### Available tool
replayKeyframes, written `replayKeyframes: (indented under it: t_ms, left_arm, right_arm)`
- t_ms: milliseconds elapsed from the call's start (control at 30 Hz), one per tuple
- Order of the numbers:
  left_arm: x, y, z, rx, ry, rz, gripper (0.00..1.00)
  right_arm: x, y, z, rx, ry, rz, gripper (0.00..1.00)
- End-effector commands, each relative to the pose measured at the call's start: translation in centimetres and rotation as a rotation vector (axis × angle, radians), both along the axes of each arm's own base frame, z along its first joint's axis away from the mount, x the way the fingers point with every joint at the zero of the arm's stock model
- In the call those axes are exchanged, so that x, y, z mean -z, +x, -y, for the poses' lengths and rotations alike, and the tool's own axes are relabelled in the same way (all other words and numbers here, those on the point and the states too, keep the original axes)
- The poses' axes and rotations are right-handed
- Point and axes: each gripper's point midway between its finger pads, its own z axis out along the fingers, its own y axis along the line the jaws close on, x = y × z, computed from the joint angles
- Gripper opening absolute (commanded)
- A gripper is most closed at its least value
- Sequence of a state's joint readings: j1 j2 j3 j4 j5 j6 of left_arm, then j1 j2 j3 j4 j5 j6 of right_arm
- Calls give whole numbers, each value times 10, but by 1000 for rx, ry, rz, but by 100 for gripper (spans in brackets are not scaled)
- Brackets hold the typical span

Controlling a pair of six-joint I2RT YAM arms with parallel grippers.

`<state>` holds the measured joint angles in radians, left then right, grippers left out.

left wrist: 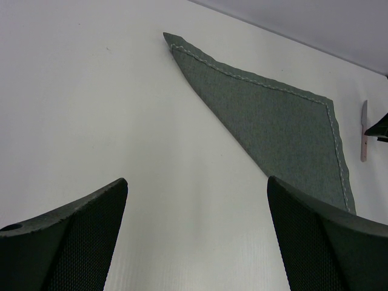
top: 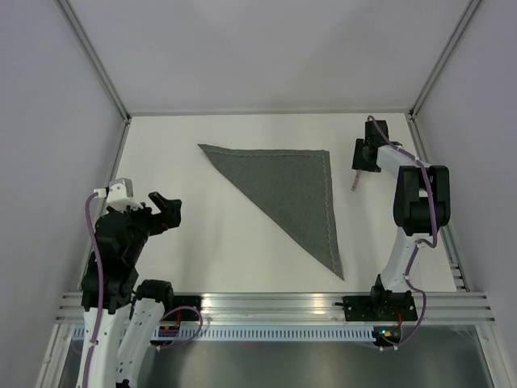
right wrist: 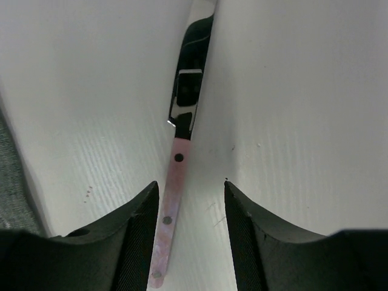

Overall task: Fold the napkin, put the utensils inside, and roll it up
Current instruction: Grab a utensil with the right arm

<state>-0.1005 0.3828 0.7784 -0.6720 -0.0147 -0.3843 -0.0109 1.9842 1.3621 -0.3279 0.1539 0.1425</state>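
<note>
The dark grey napkin [top: 291,190] lies folded into a triangle on the white table, with its pale stitched edge along the right side. It also shows in the left wrist view [left wrist: 273,121]. A slim pinkish-silver knife [top: 354,179] lies on the table just right of the napkin. My right gripper [top: 356,168] is open over the knife. In the right wrist view its jaws [right wrist: 191,194] straddle the pink handle [right wrist: 171,206], which lies nearer the left finger; the shiny blade points away. My left gripper [top: 166,212] is open and empty, left of the napkin and apart from it [left wrist: 197,188].
White walls with metal frame posts [top: 105,73] enclose the table on three sides. An aluminium rail [top: 275,305] runs along the near edge by the arm bases. A sliver of the napkin shows at the left edge of the right wrist view [right wrist: 9,182].
</note>
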Motion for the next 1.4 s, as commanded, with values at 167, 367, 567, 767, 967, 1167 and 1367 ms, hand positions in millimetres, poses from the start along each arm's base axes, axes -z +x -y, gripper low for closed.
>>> replayKeyframes:
  t_ms: [167, 367, 567, 767, 967, 1167, 1367]
  left_arm:
    - [-5, 1, 6, 50, 24, 35, 100]
    - [-5, 1, 6, 50, 24, 34, 100]
    - [-5, 1, 6, 49, 24, 34, 100]
    - [-5, 1, 6, 51, 23, 34, 100]
    - [-5, 2, 6, 49, 24, 32, 100]
    - [-4, 2, 6, 47, 25, 29, 100]
    - [-4, 2, 6, 50, 25, 28, 100]
  right_arm:
    - [32, -15, 6, 9, 37, -100, 51]
    - [39, -17, 4, -4, 38, -118, 47]
    - [48, -33, 3, -32, 33, -164, 44]
    - [58, -48, 2, -59, 35, -207, 37]
    - [67, -53, -5, -80, 110, -238, 19]
    - [52, -49, -6, -140, 141, -209, 1]
    - [26, -42, -16, -194, 175, -151, 0]
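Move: The knife's middle lies about 2 cm ahead and 1 cm to the left of the right hand, some 3 cm below; its pink handle runs back and to the left from there, its blade forward and to the right. The folded napkin's middle is roughly 22 cm left of the right hand and 7 cm nearer the base. From the left hand the knife is about 27 cm ahead, 54 cm right and 25 cm down. Down about 2 cm, with a slight slide right that is mostly taken back, the right hand brings its part-open fingers over the knife's handle. Low at the table, it then closes them, pinching the handle by its sides just behind the blade, while the wrist turns some 10 degrees counter-clockwise; the grip tightens at the end. ##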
